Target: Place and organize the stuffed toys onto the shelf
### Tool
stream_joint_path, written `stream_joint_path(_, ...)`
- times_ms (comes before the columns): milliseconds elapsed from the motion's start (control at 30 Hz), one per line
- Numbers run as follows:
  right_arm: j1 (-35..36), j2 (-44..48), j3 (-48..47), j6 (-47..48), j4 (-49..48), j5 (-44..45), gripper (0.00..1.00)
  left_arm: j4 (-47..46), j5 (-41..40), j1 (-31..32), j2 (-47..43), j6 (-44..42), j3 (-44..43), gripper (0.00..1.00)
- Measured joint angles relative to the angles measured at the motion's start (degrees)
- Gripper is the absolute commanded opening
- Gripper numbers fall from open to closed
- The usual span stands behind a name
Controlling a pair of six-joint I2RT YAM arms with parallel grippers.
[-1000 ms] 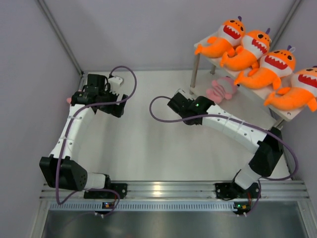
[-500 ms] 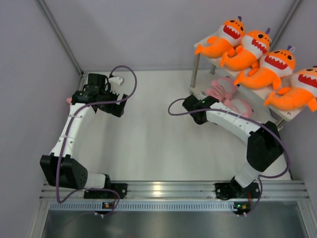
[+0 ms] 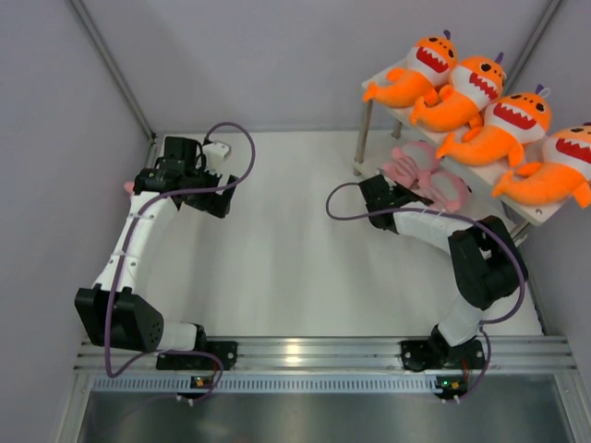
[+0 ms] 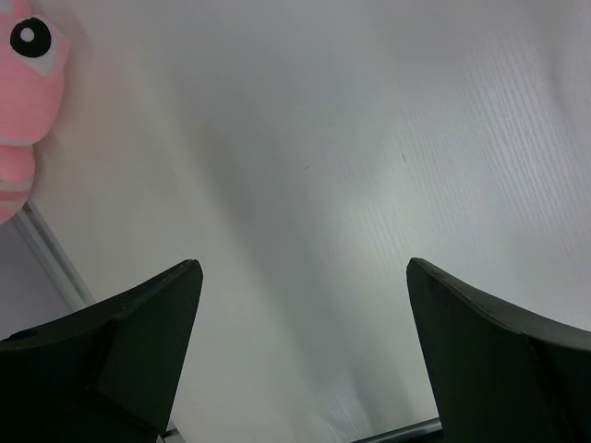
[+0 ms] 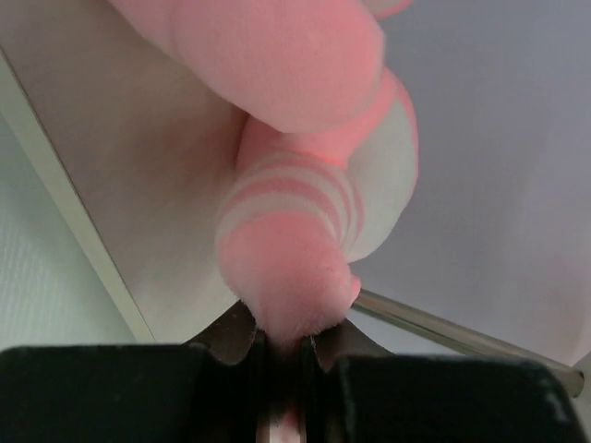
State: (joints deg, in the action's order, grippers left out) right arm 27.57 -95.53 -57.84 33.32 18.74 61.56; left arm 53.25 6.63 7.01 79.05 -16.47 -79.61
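Four orange shark plush (image 3: 466, 92) lie in a row on the top board of the shelf (image 3: 379, 83) at the back right. Pink striped plush (image 3: 413, 163) lie under that board, on the lower level. My right gripper (image 3: 395, 188) reaches in there and is shut on a pink striped plush (image 5: 295, 240), pinched between its fingertips (image 5: 282, 337). My left gripper (image 3: 150, 178) is open and empty at the back left, raised over the table (image 4: 303, 268). Another pink plush (image 4: 23, 101) lies beside it against the left wall (image 3: 127, 186).
A pale board (image 5: 138, 185) and a thin metal leg (image 5: 443, 323) of the shelf are close around the right gripper. Grey walls enclose the table on the left, back and right. The shelf's back leg (image 3: 362, 138) stands behind and to the left of the right gripper.
My right arm has swung right and forward, carrying the pink plush from mid-table in under the shelf's top board. The left arm has not moved.
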Motion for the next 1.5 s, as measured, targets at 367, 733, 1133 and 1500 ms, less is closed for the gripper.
stream_joint_path(367, -0.3, -6.4, -2.4, 3.0, -5.1, -2.0, 0.12, 0.2, -0.3, 0.0, 0.0, -0.2, 0.0, 0.98)
stream_joint_path(733, 1.7, -5.6, -5.8, -2.3, 0.9, -5.0, 0.86, 0.5, -1.3, 0.0, 0.2, -0.6, 0.0, 0.98)
stream_joint_path(1133, 4.9, 2.7, -7.6, -7.9, 6.1, -12.7, 0.99, -1.0, -11.6, -2.0, 11.1, -1.3, -3.9, 0.95)
stream_joint_path(1500, 6.2, 6.5, -7.6, -9.0, 7.5, -15.2, 0.99, -7.9, -24.5, -7.2, 33.4, -1.8, -26.5, 0.96)
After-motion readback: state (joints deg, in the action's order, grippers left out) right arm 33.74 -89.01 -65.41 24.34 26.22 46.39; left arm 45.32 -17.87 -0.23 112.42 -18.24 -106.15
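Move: The right hand grips one end of a pink striped toy; its place on the lower shelf is some 6 cm ahead, 6 cm right and 6 cm below. Another pink toy already lies there, about 12 cm ahead and 2 cm left of the hand, 5 cm lower; an orange shark on the upper board is 8 cm ahead, 11 cm right, 20 cm up. The left hand's last pink toy lies roughly 18 cm ahead, 20 cm left and 16 cm below. Forward about 3 cm and down a little, the right hand sets the pink toy in beside its neighbour, its fingers spread wide and let go, then it backs off leftward some 7 cm, rising about 5 cm, its left side rolling up. The left hand waits, then sweeps some 15 cm forward and 12 cm left towards the last pink toy, sinking slightly and turning about 20 degrees counter-clockwise, fingers still open. ##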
